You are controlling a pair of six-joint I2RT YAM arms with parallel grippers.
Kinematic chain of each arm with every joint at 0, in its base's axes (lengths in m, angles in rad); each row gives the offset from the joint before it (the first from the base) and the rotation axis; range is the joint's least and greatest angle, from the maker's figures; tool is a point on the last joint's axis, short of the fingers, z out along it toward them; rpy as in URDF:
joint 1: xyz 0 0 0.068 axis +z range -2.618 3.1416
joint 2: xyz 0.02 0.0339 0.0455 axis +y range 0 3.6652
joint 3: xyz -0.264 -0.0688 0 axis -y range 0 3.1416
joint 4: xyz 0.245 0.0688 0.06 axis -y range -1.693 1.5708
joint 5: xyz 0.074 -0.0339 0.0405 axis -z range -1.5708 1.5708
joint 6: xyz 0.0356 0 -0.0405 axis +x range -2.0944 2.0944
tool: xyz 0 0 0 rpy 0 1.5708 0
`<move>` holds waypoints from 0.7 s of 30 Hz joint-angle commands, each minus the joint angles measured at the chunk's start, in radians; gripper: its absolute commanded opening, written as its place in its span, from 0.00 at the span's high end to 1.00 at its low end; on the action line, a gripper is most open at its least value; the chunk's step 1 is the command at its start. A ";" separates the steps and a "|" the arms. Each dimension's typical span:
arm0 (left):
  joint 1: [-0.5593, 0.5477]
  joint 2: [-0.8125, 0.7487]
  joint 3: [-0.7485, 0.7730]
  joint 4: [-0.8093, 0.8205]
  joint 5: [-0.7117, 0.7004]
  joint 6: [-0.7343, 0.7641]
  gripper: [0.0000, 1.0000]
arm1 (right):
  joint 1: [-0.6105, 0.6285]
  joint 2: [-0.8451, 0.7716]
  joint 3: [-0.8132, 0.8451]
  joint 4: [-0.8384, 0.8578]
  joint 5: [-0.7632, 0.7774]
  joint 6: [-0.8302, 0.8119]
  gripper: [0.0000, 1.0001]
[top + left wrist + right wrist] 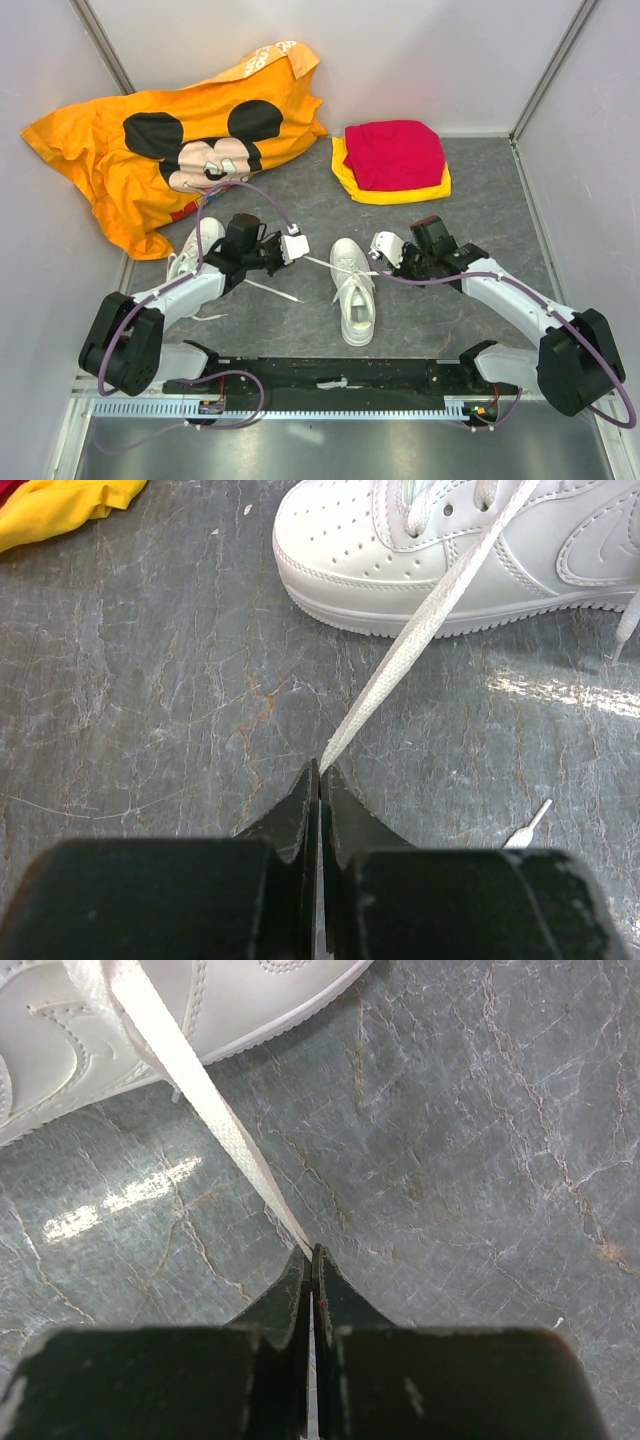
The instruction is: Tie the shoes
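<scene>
One white shoe (353,290) lies mid-table with its toe pointing away from the arm bases. The other shoe (195,250) lies at the left, partly under my left arm. My left gripper (303,256) is shut on a flat white lace (430,620) that runs taut from the middle shoe (400,550) down into the closed tips (322,770). My right gripper (379,264) is on the shoe's other side. It is shut on the second lace (200,1090), which stretches from the shoe (60,1040) to its tips (309,1253).
An orange cartoon-mouse shirt (170,140) is heaped at the back left. A red cloth (395,155) sits on a yellow cloth (400,192) at the back right. A loose lace (270,290) trails from the left shoe, and its tip (528,825) rests on the grey floor. Walls close in both sides.
</scene>
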 commanded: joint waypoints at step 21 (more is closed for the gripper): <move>-0.171 0.018 0.082 -0.110 -0.065 -0.246 0.98 | 0.015 0.154 0.155 -0.005 -0.178 0.082 1.00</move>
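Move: Each hand holds one lace end drawn out from the white shoe's lace knot. The knot lies about 13 cm to the left hand's right, 5 cm back and 2 cm lower. The shoe's toe cap is some 12 cm right, 2 cm ahead and 5 lower; the other shoe's loose lace tip is 10 cm back, 9 below. From the right hand, the knot lies about 12 cm left, 1 cm back, roughly level. Both hands keep their laces pinched and ease off the pull, coming in towards the knot. The left goes back and right, about 5 cm in all, with a small hump in height and a slight tip of the wrist; the right goes left and a little forward, roughly 3 cm, sinking slightly before it rises again. Both grippers stay shut. ##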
